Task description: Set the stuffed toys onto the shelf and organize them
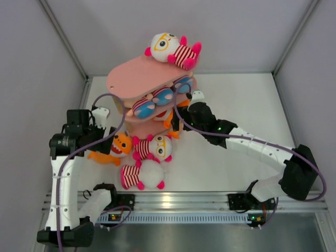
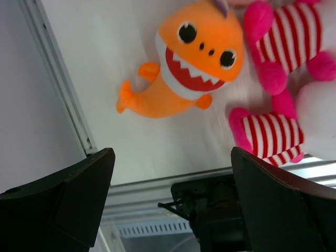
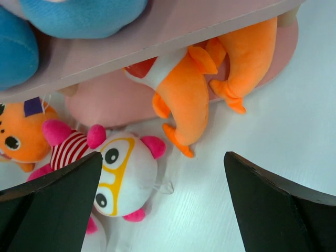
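Note:
The pink shelf (image 1: 137,79) stands at the back centre. A white-headed toy (image 1: 170,48) lies on its top board. Three boys in blue shorts (image 1: 157,98) lie on the middle board (image 3: 173,29). Two orange fish (image 3: 184,100) hang off the bottom board (image 3: 105,102). On the table lie an orange fish (image 1: 113,148) (image 2: 184,68) and two white-headed toys, one (image 1: 155,148) (image 3: 123,176) nearer the shelf, one (image 1: 144,176) (image 2: 273,134) nearer me. My left gripper (image 1: 105,131) (image 2: 173,199) is open and empty beside the table fish. My right gripper (image 1: 181,119) (image 3: 163,205) is open and empty at the shelf's right end.
Grey enclosure walls close in the table on the left, back and right. A metal rail (image 1: 178,199) with the arm bases runs along the near edge. The left arm's purple cable (image 1: 113,100) loops beside the shelf's left end.

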You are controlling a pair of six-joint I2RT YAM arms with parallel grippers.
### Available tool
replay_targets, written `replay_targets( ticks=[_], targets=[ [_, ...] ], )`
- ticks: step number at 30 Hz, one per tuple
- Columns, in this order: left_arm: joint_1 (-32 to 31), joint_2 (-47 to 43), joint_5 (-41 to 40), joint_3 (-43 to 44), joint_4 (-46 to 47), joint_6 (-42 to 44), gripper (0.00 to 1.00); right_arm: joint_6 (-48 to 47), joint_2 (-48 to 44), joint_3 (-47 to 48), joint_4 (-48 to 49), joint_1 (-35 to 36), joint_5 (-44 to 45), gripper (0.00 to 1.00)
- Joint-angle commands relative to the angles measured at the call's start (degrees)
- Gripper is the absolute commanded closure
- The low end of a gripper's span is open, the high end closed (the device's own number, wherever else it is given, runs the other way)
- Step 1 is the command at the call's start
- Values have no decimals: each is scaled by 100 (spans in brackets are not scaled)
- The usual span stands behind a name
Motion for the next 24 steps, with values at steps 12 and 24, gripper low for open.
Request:
replay_targets(
  ticks=[12, 24],
  targets=[
    [881, 775, -323, -1213, -391, 1466, 3, -927, -1329, -708, 210, 76, -699, 1],
    [1665, 2462, 2499, -27, -110, 2198, 5, -1024, -1215, -761, 272, 67, -814, 1]
  ],
)
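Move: Below the open left hand lies the orange shark, about 19 cm down, 6 cm ahead and 3 cm to its left. The panda with glasses lies about 7 cm ahead and 15 cm right of that hand, the white panda some 6 cm back and 10 cm right. From the empty right hand, the panda with glasses is about 14 cm left and 4 cm back, 15 cm below; the shelved shark is some 9 cm ahead, 5 cm left and 13 cm below. Sinking about 11 cm towards the orange shark, the left hand first draws back and left, then swings forward nearly 5 cm with a slight rise at the end, tipping some 30 degrees further down with its fingers still wide. The right hand eases about 4 cm back from the shelf, a little right and up, turning slightly counter-clockwise, fingers open. ##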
